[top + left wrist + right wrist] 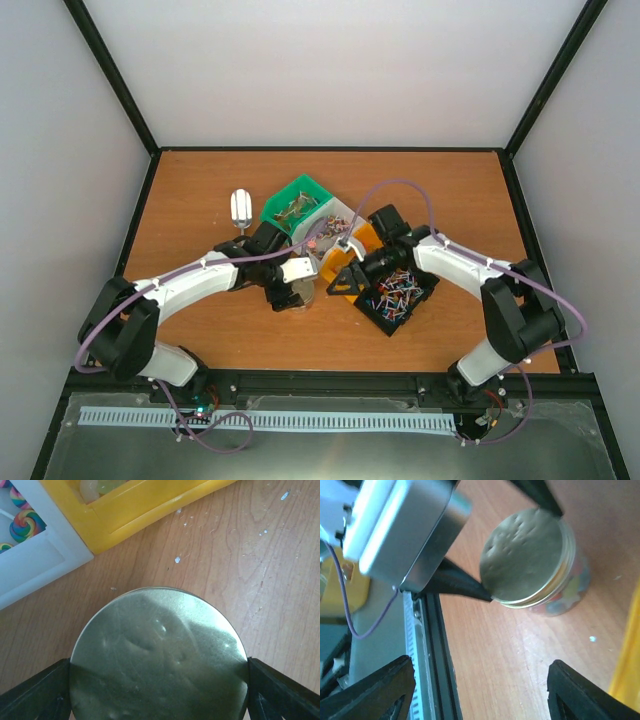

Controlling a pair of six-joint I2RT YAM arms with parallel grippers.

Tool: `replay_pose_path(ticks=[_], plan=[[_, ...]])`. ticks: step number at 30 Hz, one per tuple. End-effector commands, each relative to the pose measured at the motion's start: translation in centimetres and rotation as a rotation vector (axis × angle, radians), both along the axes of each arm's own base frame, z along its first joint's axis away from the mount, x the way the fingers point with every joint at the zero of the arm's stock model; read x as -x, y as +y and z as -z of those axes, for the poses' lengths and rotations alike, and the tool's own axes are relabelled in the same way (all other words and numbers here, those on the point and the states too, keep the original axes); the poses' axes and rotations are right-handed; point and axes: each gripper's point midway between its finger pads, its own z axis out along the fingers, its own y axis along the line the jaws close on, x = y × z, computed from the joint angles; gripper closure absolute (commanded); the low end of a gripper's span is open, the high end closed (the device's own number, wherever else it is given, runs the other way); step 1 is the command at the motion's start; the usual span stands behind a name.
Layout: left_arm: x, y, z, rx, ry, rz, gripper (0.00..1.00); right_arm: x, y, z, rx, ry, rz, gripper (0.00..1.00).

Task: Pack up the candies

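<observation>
A clear jar (565,592) with candies inside stands on the table under a gold metal lid (159,645). My left gripper (159,692) is shut on that lid, one black finger (35,692) pressed to each side of its rim; the right wrist view shows both tips touching the lid (525,555). My right gripper (480,695) hovers open just right of the jar, over the yellow bin's front edge, holding nothing. From above, the jar (297,292) sits under my left gripper (293,283), with my right gripper (338,272) beside it. More candies (398,290) fill a black bin.
A green bin (297,207), a white bin (330,222) with swirl lollipops (22,522), a yellow bin (150,505) and the black bin (425,290) crowd behind and right of the jar. A metal scoop (240,207) lies left of the green bin. The table's front rail (427,645) is near.
</observation>
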Motion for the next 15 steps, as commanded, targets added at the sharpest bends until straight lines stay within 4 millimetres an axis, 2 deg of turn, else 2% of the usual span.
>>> replay_pose_path(ticks=[1, 6, 12, 15], plan=[[0.6, 2.0, 1.0, -0.078, 0.028, -0.043, 0.19, 1.7, 0.5, 1.7, 0.053, -0.044, -0.006, 0.22], [0.9, 2.1, 0.9, -0.075, 0.027, -0.039, 0.18, 1.6, -0.6, 3.9, 0.122, -0.063, 0.046, 0.06], [1.1, 2.3, 0.6, -0.075, 0.023, -0.039, 0.18, 0.6, -1.6, 6.2, 0.225, -0.097, 0.082, 0.02], [1.2, 2.3, 0.6, -0.071, 0.027, -0.042, 0.18, -1.0, -2.0, 6.3, 0.264, -0.136, 0.112, 0.02]])
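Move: The left hand already has the lid of the candy jar between its fingers, with the jar's middle about 3 cm straight below. From the empty right hand the jar stands some 9 cm to the left, about 1 cm back and 9 cm lower. The orange bin lies about 5 cm ahead of the right hand and 3 cm to its right, the black bin 11 cm to its right and 2 cm back, the white bin 13 cm ahead and 4 cm to its left, all about 10 cm lower. The right hand sinks about 4 cm beside the jar, first swinging some 3 cm back as it drops and then easing about half of that forward again, while its left-pointing fingers dip almost 10 degrees and spread from roughly two-thirds open to fully wide, bringing it down closer to the jar's height but not touching the jar. The left hand keeps its grip across the lid and drifts only about 1 cm to the left, away from the right hand. ##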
